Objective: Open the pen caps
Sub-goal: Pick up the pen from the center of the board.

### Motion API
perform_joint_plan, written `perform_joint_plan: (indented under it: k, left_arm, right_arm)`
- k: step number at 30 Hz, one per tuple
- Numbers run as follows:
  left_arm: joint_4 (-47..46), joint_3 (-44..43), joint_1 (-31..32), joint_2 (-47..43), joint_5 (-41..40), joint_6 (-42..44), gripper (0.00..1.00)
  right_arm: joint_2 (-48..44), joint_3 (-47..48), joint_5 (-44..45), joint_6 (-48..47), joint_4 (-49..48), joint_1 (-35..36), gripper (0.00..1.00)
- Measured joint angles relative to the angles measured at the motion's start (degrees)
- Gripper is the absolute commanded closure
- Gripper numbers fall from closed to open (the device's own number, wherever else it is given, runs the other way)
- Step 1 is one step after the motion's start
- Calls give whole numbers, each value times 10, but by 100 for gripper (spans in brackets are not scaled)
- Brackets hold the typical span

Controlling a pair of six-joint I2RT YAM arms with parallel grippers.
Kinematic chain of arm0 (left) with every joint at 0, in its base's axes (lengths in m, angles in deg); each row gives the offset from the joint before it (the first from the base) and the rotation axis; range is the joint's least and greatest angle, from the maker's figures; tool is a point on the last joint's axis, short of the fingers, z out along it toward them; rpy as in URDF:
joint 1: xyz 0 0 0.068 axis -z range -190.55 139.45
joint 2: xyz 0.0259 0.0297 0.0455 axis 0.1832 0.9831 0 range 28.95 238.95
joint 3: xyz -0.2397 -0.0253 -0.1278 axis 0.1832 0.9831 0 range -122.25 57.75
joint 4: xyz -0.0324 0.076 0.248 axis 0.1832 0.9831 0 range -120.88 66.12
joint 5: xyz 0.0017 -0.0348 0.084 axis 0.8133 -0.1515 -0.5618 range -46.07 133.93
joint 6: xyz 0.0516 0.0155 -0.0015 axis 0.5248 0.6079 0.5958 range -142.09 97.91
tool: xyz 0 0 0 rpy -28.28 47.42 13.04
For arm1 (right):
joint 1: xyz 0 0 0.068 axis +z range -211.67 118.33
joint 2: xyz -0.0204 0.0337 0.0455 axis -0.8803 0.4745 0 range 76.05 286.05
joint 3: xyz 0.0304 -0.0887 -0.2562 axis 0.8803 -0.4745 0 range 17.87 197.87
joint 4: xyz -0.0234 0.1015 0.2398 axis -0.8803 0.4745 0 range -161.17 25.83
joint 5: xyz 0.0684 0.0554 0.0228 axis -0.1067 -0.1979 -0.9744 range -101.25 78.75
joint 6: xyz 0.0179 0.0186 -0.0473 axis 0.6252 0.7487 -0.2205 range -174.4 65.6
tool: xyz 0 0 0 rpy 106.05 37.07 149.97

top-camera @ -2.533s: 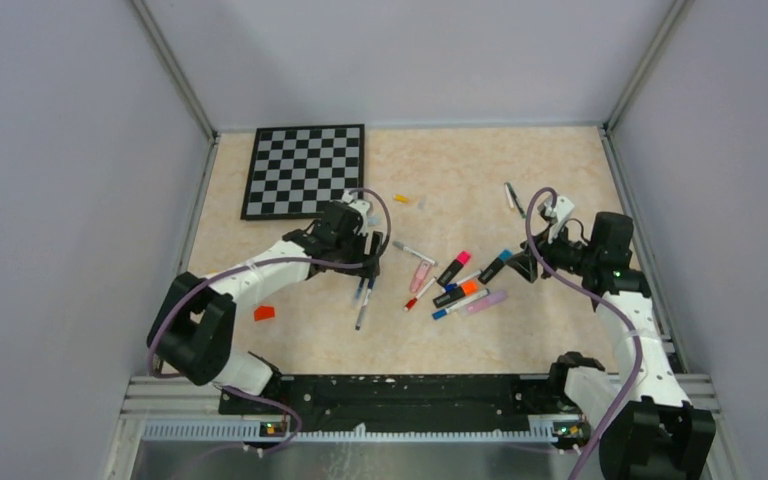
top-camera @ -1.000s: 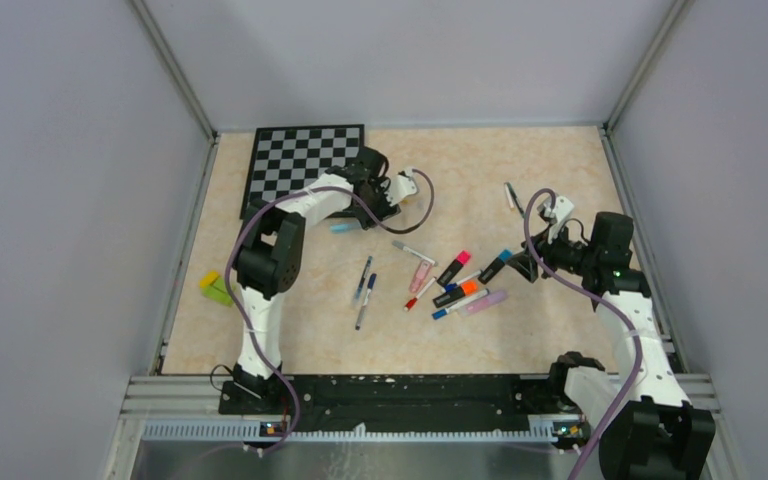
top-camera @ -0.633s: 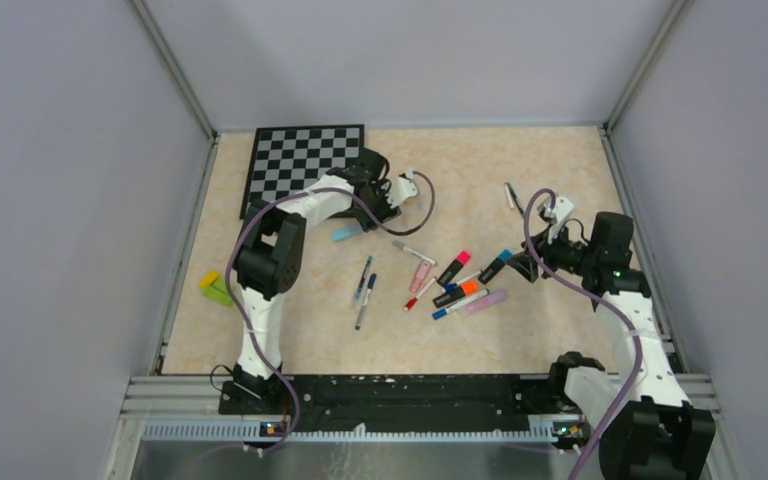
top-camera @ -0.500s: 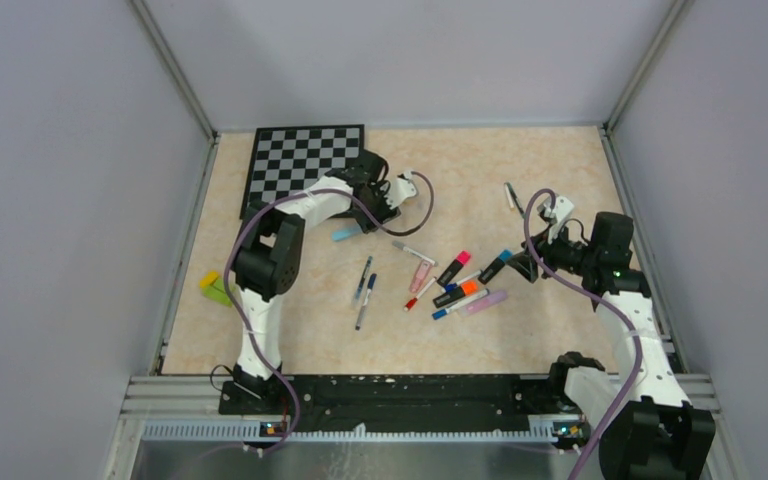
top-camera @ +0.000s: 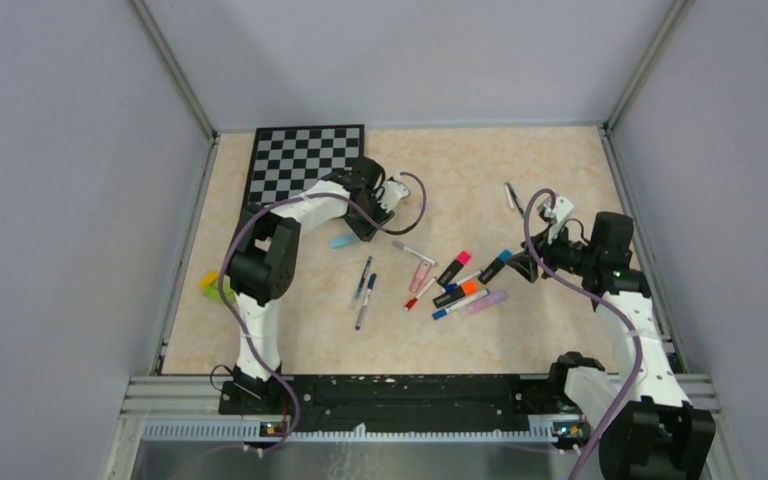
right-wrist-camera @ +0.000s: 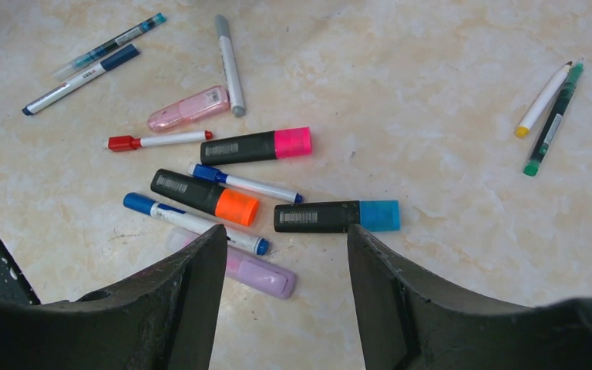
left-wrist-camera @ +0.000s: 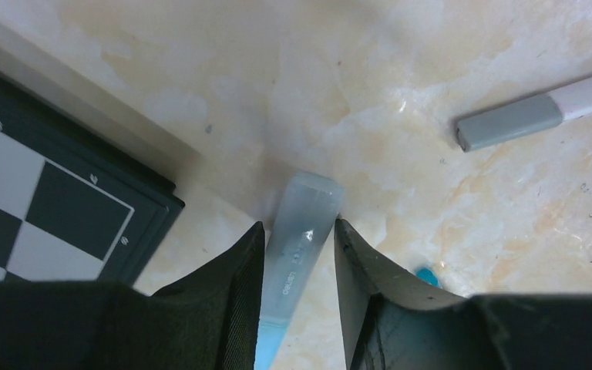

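Observation:
A light blue highlighter (left-wrist-camera: pixel 302 227) lies on the table beside the chessboard corner, its clear cap end pointing away. My left gripper (left-wrist-camera: pixel 299 230) is part open around its body, a finger on each side; the top view shows the left gripper (top-camera: pixel 362 230) by the highlighter (top-camera: pixel 343 241). My right gripper (right-wrist-camera: pixel 285 229) hangs open above a cluster of capped pens: black markers with a pink cap (right-wrist-camera: pixel 293 142), an orange cap (right-wrist-camera: pixel 238 207) and a light blue cap (right-wrist-camera: pixel 379 215), and a lilac highlighter (right-wrist-camera: pixel 266 275). Nothing is between its fingers.
The chessboard (top-camera: pixel 305 170) lies at the back left. A grey-capped pen (left-wrist-camera: pixel 509 123) is near the left gripper. Two blue pens (top-camera: pixel 364 290) lie mid-table, and a yellow pen (right-wrist-camera: pixel 543 100) and a green pen (right-wrist-camera: pixel 553 123) at the back right. A yellow-green block (top-camera: pixel 215 287) sits left.
My left gripper has narrowed around the light blue highlighter, which slid slightly toward the near side. The right arm has not moved.

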Motion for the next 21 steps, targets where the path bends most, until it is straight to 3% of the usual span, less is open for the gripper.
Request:
perform_joint_plan:
  k: [7,13,21]
  left_arm:
    - [11,41,-1,-29,-34,-68,60]
    - [14,70,-12,-49,-38,-122,54]
    - [13,115,-26,-80,-35,-158,64]
  right_arm:
    - [0,0,0,0,0,0,42]
    - [0,0,0,0,0,0,42]
    - [-2,0,-1,0,0,0,42]
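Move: The light blue highlighter already lies between the left hand's fingers, gripped around nearer its clear end. Its middle is about 3 cm left and 1 cm below, neither ahead nor back. The chessboard's middle is some 15 cm ahead and 14 cm left, the grey-capped marker 12 cm right and 4 cm back, and the teal pen 10 cm straight back. From the right hand, the highlighter is roughly 36 cm left, 8 cm ahead and 14 cm below. Back and to the left in about equal parts, nearly level and low over the table, the left hand travels some 6 cm away from the chessboard, turning counter-clockwise by nearly 20 degrees. Its part-open fingers stay either side of the highlighter, dragging and swinging it round while they shift along it from near the clear end to the cap joint. ##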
